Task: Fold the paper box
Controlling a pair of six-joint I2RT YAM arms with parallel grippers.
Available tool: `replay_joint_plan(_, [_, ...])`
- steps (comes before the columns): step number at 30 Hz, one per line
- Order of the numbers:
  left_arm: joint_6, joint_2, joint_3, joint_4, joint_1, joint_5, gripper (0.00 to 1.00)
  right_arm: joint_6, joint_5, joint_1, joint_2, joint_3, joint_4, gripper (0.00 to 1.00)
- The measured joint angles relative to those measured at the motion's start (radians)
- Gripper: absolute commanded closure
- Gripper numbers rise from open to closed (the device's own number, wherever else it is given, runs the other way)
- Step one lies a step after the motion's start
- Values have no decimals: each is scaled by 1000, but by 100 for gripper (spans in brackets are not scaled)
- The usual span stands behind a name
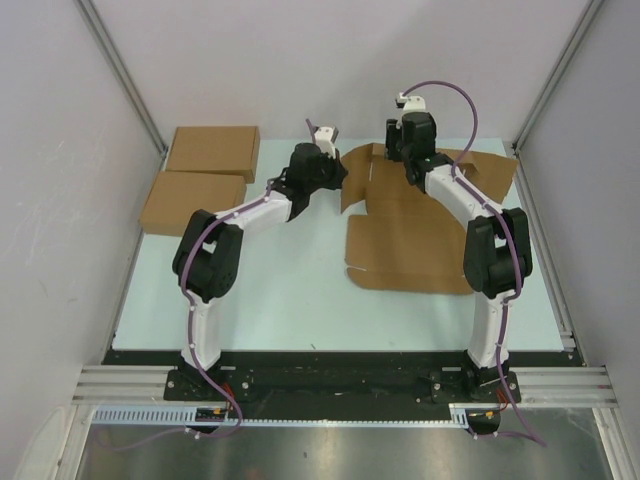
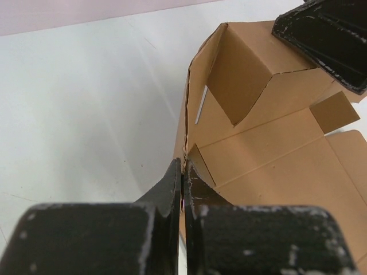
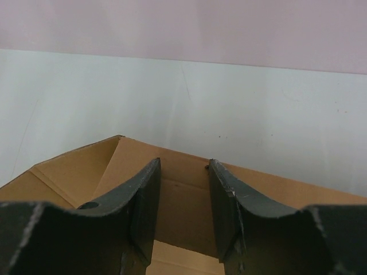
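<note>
The paper box (image 1: 410,245) lies as a brown die-cut sheet on the right half of the table, its far and left flaps raised. My left gripper (image 1: 338,172) is at the sheet's left edge. In the left wrist view it (image 2: 183,166) is shut on the upright left side flap (image 2: 186,114), seen edge-on. My right gripper (image 1: 395,150) is over the far end of the sheet. In the right wrist view it (image 3: 183,163) stands open, with a raised cardboard panel (image 3: 180,200) just beyond its fingers and nothing pinched. It also shows in the left wrist view as the right gripper (image 2: 327,40).
Two made-up flat brown boxes (image 1: 212,150) (image 1: 193,202) sit at the back left of the pale table (image 1: 260,290). Enclosure walls and metal rails (image 1: 130,70) close in the sides and back.
</note>
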Motion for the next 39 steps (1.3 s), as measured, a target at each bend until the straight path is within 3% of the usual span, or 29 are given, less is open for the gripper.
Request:
replay_joint_plan(11, [-22,0,10,-5,-20,22,100,-9,34,-2,-25,-56,23,59])
replay_joint_plan(15, [-13,-2,-26,63,-42,-6,100,-9,69,0,-65,-106,28,59])
replay_joint_plan(30, [21,-134,-428,457,-59,-34,100,-18,108,84,-259,-236,-123,57])
replay_joint_plan(39, [-40,-169,-406,351,-96,-77,100,-16,154,122,-309,-297,-129,58])
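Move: The left fingers already pinch the upright left side flap by its free edge, its middle about 2 cm right and 1 cm ahead; the near panel lies some 14 cm right, 15 cm back and 9 cm down. The right hand is at the folded far flap, whose middle is roughly 6 cm right, level ahead and 2 cm below. From the right hand, the near panel is about 19 cm back and 3 cm right, some 12 cm down. Back towards the robot, both hands draw the paper box: the right about 10 cm, its half-open fingers staying on the folded far flap, the left about 7 cm, keeping its pinch on the side flap. Both first slip some 2 cm right, then swing back left during the pull; the left wrist tips up slightly and partly recovers. ##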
